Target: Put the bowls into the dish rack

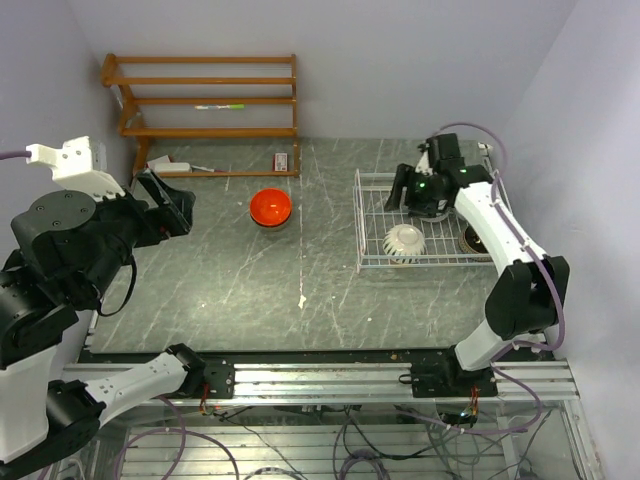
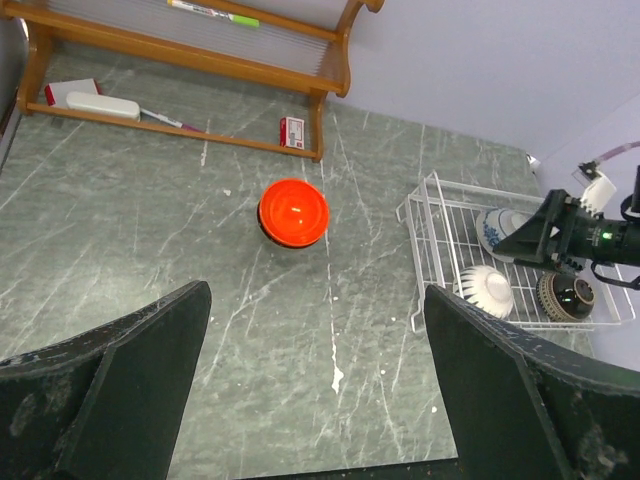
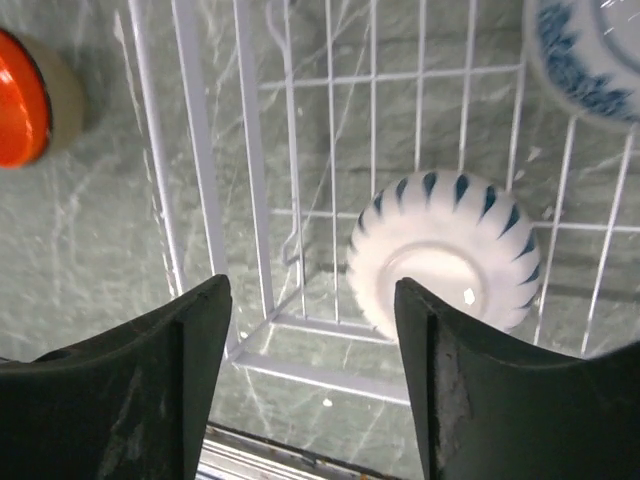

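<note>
The orange-red bowl (image 1: 270,208) sits upright on the table left of the dish rack (image 1: 372,215), also seen in the left wrist view (image 2: 293,212). Inside the rack lie a ribbed white bowl (image 1: 405,240), a dark bowl (image 1: 473,238) and a blue-and-white bowl (image 2: 495,230). My right gripper (image 1: 420,200) hovers over the rack's far part, open and empty; its camera looks down on the ribbed bowl (image 3: 450,255) and the blue-and-white bowl (image 3: 590,50). My left gripper (image 1: 172,205) is held high at the left, open, with nothing between its fingers (image 2: 150,350).
A brown wooden shelf unit (image 1: 205,100) stands against the back wall with a pen on one shelf. A small red box (image 1: 282,160) and a white item (image 1: 165,163) lie at its foot. The rack's wire wall (image 3: 250,200) runs just under my right gripper.
</note>
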Available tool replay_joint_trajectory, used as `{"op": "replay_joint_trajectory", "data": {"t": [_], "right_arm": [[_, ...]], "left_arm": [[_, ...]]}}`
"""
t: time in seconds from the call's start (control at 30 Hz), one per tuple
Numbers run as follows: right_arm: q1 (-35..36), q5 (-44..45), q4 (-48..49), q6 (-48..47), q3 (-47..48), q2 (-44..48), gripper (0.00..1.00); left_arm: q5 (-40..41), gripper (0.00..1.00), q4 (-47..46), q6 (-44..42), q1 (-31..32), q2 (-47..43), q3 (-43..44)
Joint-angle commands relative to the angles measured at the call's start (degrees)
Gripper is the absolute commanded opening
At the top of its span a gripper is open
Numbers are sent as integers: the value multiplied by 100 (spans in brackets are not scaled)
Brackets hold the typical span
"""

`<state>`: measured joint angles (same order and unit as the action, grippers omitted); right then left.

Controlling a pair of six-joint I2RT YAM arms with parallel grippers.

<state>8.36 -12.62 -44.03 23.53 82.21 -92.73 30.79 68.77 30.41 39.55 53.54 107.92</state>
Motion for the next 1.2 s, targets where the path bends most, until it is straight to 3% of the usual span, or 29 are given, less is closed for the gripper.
{"op": "replay_joint_trajectory", "data": {"t": [0.0, 0.1, 0.17, 0.2, 0.63, 0.9, 1.17], "right_arm": [[512, 1407, -946, -83, 182, -24, 69], [672, 1665, -1098, -98, 201, -81, 77], [816, 1877, -1182, -128, 178, -99, 98], [889, 1992, -1225, -143, 159, -116, 99], [1124, 2925, -1203, -242, -232, -297, 100], [1115, 2708, -842, -310, -483, -517, 100], [600, 2915, -783, 80, -745, -519, 100]], "left_arm": [[-93, 99, -144, 28, 39, -66, -79], [-84, 99, -127, 67, 38, -119, -126], [-80, 99, -111, 93, 38, -140, -152], [-80, 99, -108, 104, 33, -154, -163], [-134, 99, -297, 209, 38, -280, -478], [-244, 99, -417, 231, 40, -419, -709], [-118, 99, -364, 83, 33, -644, -973]]}}
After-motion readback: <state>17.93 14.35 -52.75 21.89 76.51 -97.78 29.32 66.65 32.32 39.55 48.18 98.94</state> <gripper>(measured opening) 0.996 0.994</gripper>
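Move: Below the right hand in the rack, the upturned white bowl lies some 12 cm down, about 4 cm back and 2 cm to the right. The blue-patterned bowl is roughly 12 cm farther out than the white one and 7 cm to its right; the dark bowl sits level with the white one, some 18 cm to its right. From the left hand, the white bowl is about 16 cm ahead, 43 cm to the right and 41 cm below. Sinking about 8 cm while drawing back some 5 cm, the empty right hand comes down over the white bowl, jogging briefly left before drifting right. The wrist swings about 30 degrees so the fingers point nearly straight down, and they spread fully open, one to each side above the bowl. The left hand sinks about 3 cm, far from the bowls. ##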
